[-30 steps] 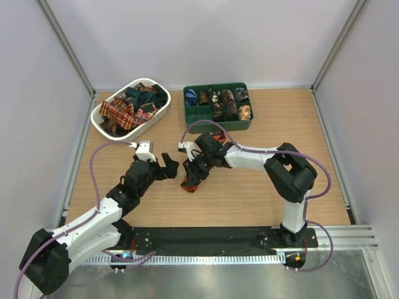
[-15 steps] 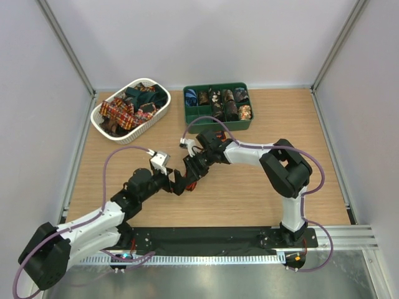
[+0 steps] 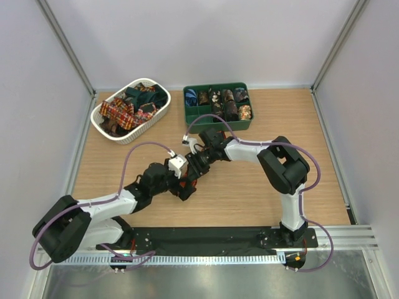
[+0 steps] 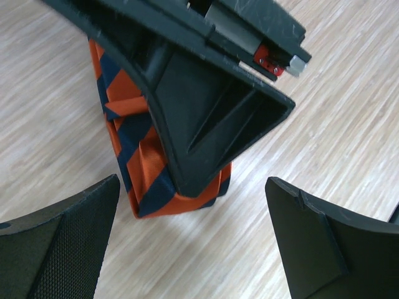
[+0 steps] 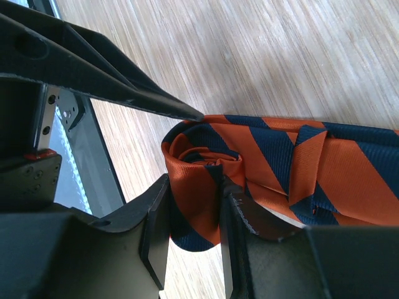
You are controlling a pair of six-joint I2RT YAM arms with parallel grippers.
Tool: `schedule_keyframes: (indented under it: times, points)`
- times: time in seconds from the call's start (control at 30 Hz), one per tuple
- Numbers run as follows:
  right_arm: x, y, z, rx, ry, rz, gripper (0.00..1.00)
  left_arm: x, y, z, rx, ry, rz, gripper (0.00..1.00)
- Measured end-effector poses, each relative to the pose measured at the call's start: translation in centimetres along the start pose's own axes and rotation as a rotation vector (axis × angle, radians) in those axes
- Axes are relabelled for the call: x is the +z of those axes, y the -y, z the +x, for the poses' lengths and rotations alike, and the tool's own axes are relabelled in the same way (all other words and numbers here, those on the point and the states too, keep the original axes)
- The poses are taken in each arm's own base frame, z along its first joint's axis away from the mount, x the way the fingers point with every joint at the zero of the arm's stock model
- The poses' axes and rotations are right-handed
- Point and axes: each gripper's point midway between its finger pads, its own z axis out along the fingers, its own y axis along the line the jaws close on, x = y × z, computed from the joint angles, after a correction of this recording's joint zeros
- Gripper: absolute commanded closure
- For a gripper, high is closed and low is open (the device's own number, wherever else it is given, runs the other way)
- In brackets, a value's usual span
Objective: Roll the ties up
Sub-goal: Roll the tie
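Note:
The orange-and-navy striped tie [image 5: 280, 156] lies on the wooden table, one end wound into a small roll [image 5: 193, 152]. My right gripper [image 5: 193, 208] is shut on that roll, one finger on each side. In the left wrist view the tie [image 4: 134, 159] stands just beyond my open left gripper [image 4: 192, 205], with the right gripper's black finger [image 4: 206, 124] across it. Nothing is between the left fingers. From above, both grippers meet at mid-table: left gripper [image 3: 185, 187], right gripper [image 3: 194, 169], and only a sliver of the tie [image 3: 189, 182] shows.
A white oval basket [image 3: 149, 126] at the back left holds several loose ties, among them a red plaid one [image 3: 118, 112]. A green compartment tray [image 3: 218, 127] at the back centre holds rolled ties. Purple cables loop over both arms.
My left arm has swung right and forward, bringing its open gripper up against the tie beside the right gripper. The right gripper has kept its hold and shifted slightly.

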Motion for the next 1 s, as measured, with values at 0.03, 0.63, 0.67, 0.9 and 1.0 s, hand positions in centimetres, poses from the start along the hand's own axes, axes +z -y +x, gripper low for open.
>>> schedule_keyframes:
  times: [0.03,0.63,0.67,0.9,1.0]
  points:
    - [0.0,0.0,0.0,0.001,0.000,-0.001,0.99,0.2,-0.1,-0.1,0.013,-0.006,-0.002,0.00]
    - [-0.1,0.2,-0.3,0.016,0.005,-0.009,0.99,2.8,-1.6,0.6,0.086,-0.174,-0.083,0.04]
    - [-0.1,0.2,-0.3,0.016,0.005,-0.010,0.99,2.9,-1.7,0.8,0.080,-0.185,-0.090,0.04]
    - [-0.3,0.5,-0.5,0.026,0.013,-0.010,0.99,3.7,-2.3,1.7,0.038,-0.233,-0.129,0.19]
    - [-0.5,0.9,-0.7,0.035,0.021,-0.005,0.99,4.1,-2.2,1.6,0.034,-0.238,-0.129,0.38]
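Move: The right hand already pinches the rolled tie end, its middle at the fingertips, about 1 cm below them. From the open left hand, that roll is some 3 cm ahead, 2 cm right and 3 cm lower. The unrolled tail is about 11 cm ahead and 7 cm right of the left hand, 5 cm below; the green tray about 31 cm ahead and 12 cm right, 3 cm below. Left hand sinks about 4 cm and reaches 3 cm forward, starting to close around the roll the right keeps pinched. ##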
